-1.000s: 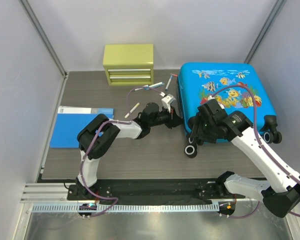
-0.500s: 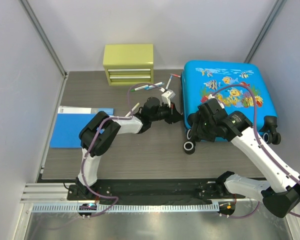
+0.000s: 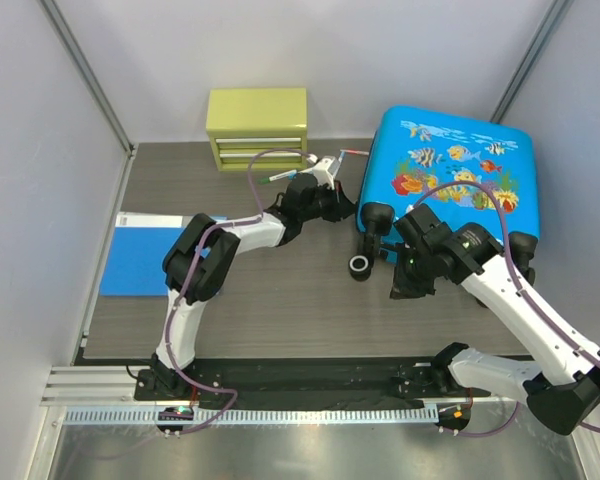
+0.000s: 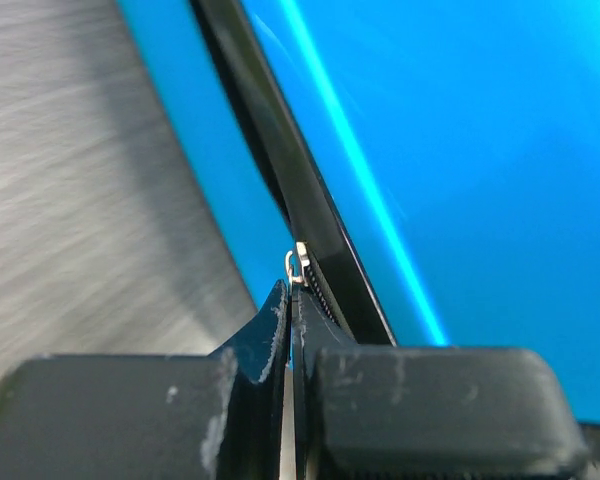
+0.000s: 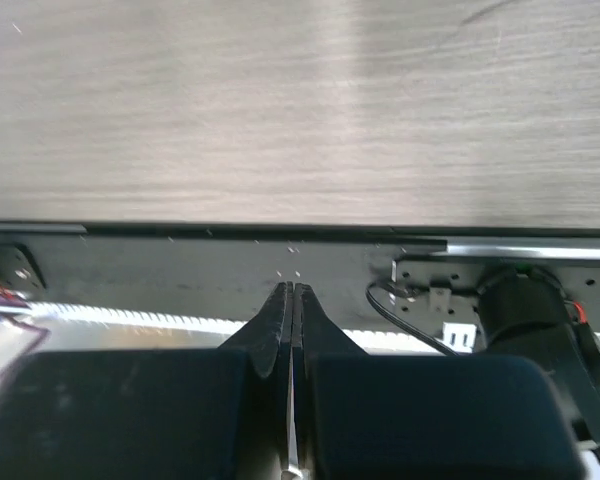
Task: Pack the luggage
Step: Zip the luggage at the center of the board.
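Observation:
The luggage (image 3: 450, 180), a bright-blue hard-shell case with a fish print, lies closed at the back right of the table. My left gripper (image 3: 342, 205) reaches to its left edge. In the left wrist view the left gripper (image 4: 292, 290) is shut on the small metal zipper pull (image 4: 292, 265) at the black zip trim (image 4: 280, 170), with blue shell (image 4: 460, 150) beyond. My right gripper (image 3: 404, 287) is off the case, just in front of its near edge. Facing the table's near rail, the right gripper (image 5: 291, 290) is shut with nothing between its fingers.
A yellow-green drawer box (image 3: 257, 128) stands at the back. A flat blue folder (image 3: 145, 255) lies at the left. Pens (image 3: 285, 175) lie between the box and the case. A black wheel (image 3: 360, 266) of the case juts out toward the table's middle.
The case has turned and shifted toward the back. My left gripper moved back along its edge. My right gripper came off the case and shut.

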You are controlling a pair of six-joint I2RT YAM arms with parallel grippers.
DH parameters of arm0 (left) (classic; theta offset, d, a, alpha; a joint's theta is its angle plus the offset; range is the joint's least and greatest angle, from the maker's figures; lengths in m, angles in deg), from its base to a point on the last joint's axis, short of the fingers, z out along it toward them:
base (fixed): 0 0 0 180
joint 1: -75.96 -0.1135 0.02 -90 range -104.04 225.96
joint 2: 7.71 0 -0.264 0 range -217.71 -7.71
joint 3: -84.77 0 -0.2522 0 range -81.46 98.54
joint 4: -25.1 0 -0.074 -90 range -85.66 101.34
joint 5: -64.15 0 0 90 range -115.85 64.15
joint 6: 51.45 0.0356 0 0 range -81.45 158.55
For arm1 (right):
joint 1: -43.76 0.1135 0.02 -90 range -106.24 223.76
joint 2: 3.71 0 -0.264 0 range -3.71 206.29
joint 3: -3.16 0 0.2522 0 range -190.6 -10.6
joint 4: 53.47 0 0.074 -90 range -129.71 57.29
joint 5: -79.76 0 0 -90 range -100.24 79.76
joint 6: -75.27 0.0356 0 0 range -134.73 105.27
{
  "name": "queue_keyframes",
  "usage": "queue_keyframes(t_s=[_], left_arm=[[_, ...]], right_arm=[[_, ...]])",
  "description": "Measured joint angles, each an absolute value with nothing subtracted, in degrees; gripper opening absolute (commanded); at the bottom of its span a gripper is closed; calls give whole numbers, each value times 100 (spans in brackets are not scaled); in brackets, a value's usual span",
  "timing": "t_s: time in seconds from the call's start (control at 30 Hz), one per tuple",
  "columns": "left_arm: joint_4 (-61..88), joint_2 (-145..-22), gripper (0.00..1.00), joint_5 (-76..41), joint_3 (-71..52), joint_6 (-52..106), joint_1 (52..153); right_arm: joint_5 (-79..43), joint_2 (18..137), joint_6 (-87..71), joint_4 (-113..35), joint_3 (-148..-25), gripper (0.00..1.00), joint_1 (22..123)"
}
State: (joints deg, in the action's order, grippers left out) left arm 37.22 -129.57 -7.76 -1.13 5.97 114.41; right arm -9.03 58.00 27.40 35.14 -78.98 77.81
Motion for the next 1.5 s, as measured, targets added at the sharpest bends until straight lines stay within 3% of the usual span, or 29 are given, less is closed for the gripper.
queue_keyframes(t_s=[0.63,0.73,0.83,0.93,1.1,1.5], left_arm=[[3751,-11860,0,-1299,-1409,573,11332],[3834,-11692,0,-1301,-1660,569,11332],[3930,-11475,0,-1297,-1986,569,11334],[3978,-11237,0,-1279,-2296,569,11354],[4055,-11091,0,-1329,-2532,578,11441],[4107,-10983,0,-1419,-2677,610,11572]], right_arm=[[-640,5669,2441,3741,-8209,1,7816],[-564,5553,2506,3796,-8287,22,7816],[-509,5660,2541,3868,-8539,55,7816],[-409,5955,2563,3859,-8943,69,7820],[-221,6324,2657,3647,-9210,78,8047],[354,6945,3035,2797,-8993,83,8930]])
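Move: The left hand still pinches the zipper pull, zero distance away, on the luggage's left side; the case's middle lies about 24 cm to its right and 3 cm ahead, the upper left wheel some 6 cm right, 6 cm back and 6 cm higher. From the shut, empty right hand that wheel is roughly 13 cm ahead, 5 cm left and level, with the lower wheel some 14 cm beneath it; the case's middle is about 24 cm ahead and 13 cm right. Back and to the left, about 7 cm each way, the left hand keeps its pinch on the zipper pull and hauls the luggage with it, first leftwards, then mostly back. The right hand dips slightly, rises about 5 cm while its fingers spread wide, then goes forward and left towards the upper left wheel, sinking a little at the end with the wheel ahead between its fingers. ##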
